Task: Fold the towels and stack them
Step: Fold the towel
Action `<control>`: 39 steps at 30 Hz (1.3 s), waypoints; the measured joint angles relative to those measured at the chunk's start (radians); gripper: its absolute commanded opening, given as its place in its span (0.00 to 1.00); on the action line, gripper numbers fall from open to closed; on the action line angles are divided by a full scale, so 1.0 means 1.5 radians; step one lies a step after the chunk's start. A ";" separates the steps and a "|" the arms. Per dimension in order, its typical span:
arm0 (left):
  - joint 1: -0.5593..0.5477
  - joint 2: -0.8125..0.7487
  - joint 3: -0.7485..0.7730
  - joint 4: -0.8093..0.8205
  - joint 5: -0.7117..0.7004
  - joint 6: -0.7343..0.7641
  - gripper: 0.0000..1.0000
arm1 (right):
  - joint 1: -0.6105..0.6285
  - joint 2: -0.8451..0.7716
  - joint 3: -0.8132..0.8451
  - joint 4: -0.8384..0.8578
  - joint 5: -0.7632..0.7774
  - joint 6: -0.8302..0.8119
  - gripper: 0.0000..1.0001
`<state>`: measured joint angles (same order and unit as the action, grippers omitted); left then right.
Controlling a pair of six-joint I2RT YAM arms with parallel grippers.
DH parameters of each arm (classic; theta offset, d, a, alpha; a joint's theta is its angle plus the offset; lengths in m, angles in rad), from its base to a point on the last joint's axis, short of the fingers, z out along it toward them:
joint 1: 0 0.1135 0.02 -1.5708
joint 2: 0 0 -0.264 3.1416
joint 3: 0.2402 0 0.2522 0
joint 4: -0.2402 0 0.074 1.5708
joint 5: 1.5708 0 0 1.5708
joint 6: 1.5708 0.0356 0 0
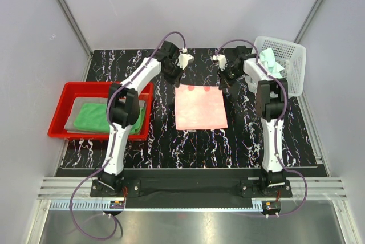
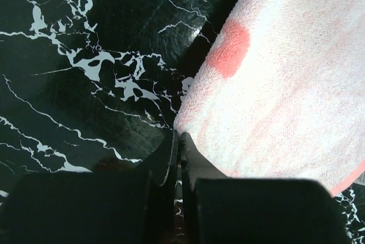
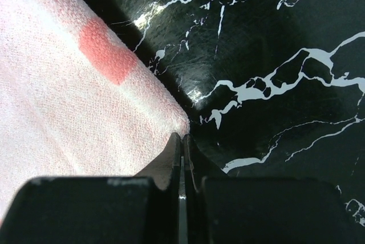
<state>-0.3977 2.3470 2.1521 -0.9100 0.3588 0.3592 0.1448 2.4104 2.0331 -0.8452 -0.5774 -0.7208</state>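
A salmon-pink towel [image 1: 199, 108] lies flat in the middle of the black marbled table. My left gripper [image 1: 175, 80] is down at its far left corner. In the left wrist view the jaws [image 2: 179, 135] are pressed together with the pink towel [image 2: 285, 84] corner at their tips. My right gripper [image 1: 223, 81] is at the far right corner, its jaws [image 3: 182, 137] likewise shut on the pink towel [image 3: 68, 101] corner. A bright green towel [image 1: 105, 117] lies on a grey towel [image 1: 77, 113] in the red tray. A pale mint towel [image 1: 269, 60] sits in the basket.
The red tray [image 1: 102, 86] stands at the left of the table, partly under the left arm. The white perforated basket [image 1: 291, 67] sits at the back right, beside the right arm. Grey walls close in both sides.
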 measured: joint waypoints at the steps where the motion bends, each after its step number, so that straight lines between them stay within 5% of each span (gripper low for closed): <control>1: 0.000 -0.004 -0.003 -0.001 0.000 0.000 0.00 | 0.000 -0.007 -0.010 0.008 0.000 0.000 0.00; 10: -0.009 -0.070 -0.102 0.030 -0.006 0.005 0.00 | 0.000 -0.108 -0.114 0.076 0.013 0.001 0.00; 30: -0.089 -0.344 -0.457 0.159 -0.021 -0.043 0.01 | 0.003 -0.520 -0.629 0.270 -0.036 0.016 0.00; 39: -0.131 -0.381 -0.572 0.190 -0.014 -0.088 0.01 | 0.021 -0.569 -0.730 0.305 -0.022 0.065 0.00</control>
<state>-0.5945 1.7760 1.2945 -0.6250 0.3374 0.2272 0.1761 1.5566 0.9375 -0.3878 -0.6102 -0.6231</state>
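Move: The left near corner of the peach towel, whose far corners both hands already hold, lies about 20 cm back from the left hand, level sideways, some 7 cm below. The red tray's middle is about 10 cm back and 40 cm to that hand's left. From the right hand the right near corner is about 21 cm back and 2 cm right, a centimetre below; the white basket stands about 10 cm ahead and 30 cm right. Back towards the bases, both hands carry the pinched far corners about 17 cm over the towel towards its near edge, fingers staying shut. They arc on the way: the left hand rises some 5 cm and sinks again to its starting height, while the right climbs about 7 cm, its fingertips swinging roughly 10 degrees forward, and has only begun to come down. ##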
